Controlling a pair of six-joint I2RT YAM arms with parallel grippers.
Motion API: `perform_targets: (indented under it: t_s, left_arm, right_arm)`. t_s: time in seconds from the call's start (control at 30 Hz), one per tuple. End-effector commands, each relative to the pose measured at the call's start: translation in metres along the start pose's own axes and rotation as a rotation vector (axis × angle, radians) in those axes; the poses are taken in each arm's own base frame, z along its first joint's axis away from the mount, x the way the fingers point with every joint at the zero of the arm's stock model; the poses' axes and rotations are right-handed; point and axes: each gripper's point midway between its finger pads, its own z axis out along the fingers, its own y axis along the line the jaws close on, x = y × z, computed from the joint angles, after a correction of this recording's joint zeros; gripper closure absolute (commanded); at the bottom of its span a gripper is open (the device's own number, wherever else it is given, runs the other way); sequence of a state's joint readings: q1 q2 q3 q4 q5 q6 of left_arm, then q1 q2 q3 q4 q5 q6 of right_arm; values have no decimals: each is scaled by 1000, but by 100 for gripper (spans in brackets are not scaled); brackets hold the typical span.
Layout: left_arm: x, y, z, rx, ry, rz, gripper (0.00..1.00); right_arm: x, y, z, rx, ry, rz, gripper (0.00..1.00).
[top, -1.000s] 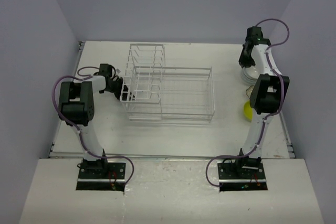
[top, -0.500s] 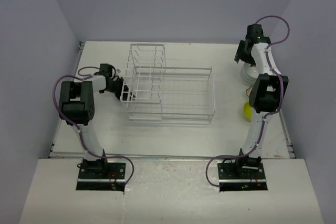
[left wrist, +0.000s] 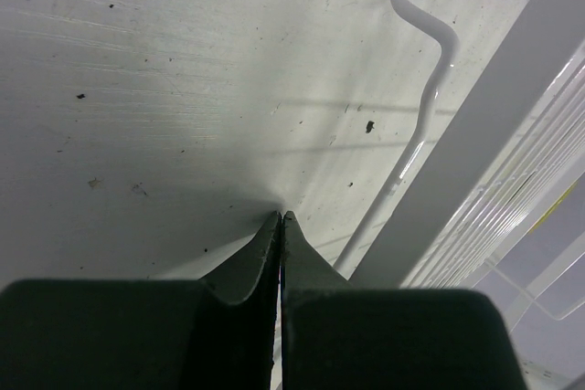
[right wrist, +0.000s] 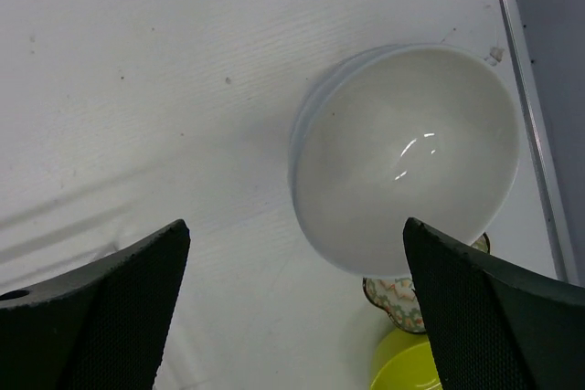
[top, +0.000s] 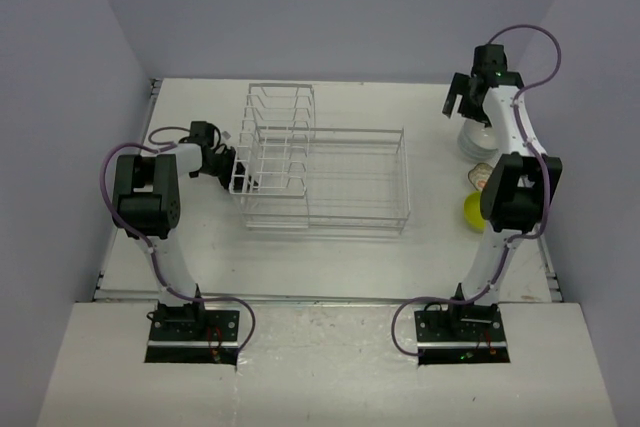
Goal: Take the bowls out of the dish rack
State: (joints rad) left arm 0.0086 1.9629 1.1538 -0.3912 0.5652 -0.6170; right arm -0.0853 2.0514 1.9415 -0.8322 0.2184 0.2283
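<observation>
The dish rack (top: pixel 325 172) stands mid-table and holds no bowls that I can see. A stack of white bowls (top: pixel 476 140) sits at the far right; it also shows in the right wrist view (right wrist: pixel 407 157). A patterned bowl (right wrist: pixel 395 300) and a lime-yellow bowl (right wrist: pixel 402 363) lie just below it; the yellow one also shows in the top view (top: pixel 471 211). My right gripper (top: pixel 466 99) hangs open and empty above the white stack. My left gripper (top: pixel 232 162) is shut, its tips (left wrist: pixel 281 216) low over the table beside the rack's left end (left wrist: pixel 430 107).
The table's right edge rail (right wrist: pixel 535 125) runs close beside the bowls. The taller slotted section of the rack (top: pixel 277 137) is at its left end, next to my left gripper.
My right gripper has risen and pulled back from the white bowl stack, with its fingers spread. The left arm has not moved.
</observation>
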Motion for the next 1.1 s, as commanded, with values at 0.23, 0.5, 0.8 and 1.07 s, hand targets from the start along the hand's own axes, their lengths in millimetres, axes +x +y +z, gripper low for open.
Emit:
perform_targets:
  t_s: [0.23,0.5,0.8,1.07]
  left_arm:
    - [-17,-12,-19,-21,-63,68,91]
    - [-45,-1,-42,-24,-135,25,77]
    - [-98,-62,-140,-5,-476,243,39]
    - [-78,-68,-187,-66,-584,380,20]
  right_arm:
    - [11,51,-91,-215,-130,-29,1]
    - [35,75,-139,-360,-124,-48,1]
    - [69,102,-189,-564,-111,-78,1]
    - [95,96,-214,-642,-135,-58,1]
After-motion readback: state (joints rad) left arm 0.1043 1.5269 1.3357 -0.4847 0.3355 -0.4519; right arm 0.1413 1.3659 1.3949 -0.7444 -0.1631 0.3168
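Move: The right hand is open above the white bowls, whose stack lies about 7 cm to its right, level fore and aft, its middle some 10 cm below. The patterned bowl is roughly 12 cm back and 7 right, the yellow bowl 22 back and 6 right. The empty rack's right end lies 19 cm to its left and 10 back. The left hand, shut and low, has the rack's left side 2 cm to its right, middle 3 cm ahead. Back both grippers off together. Swing the wide-open right one away from the white bowls, left about 16 cm, back nearly as much and rising, turning counter-clockwise, until it hangs above the rack's right end. Draw the left fingers leftward off the rack's side, then lift them steeply, some 19 cm in all, drifting forward, tipping the fingers up and spreading them most of the way. ##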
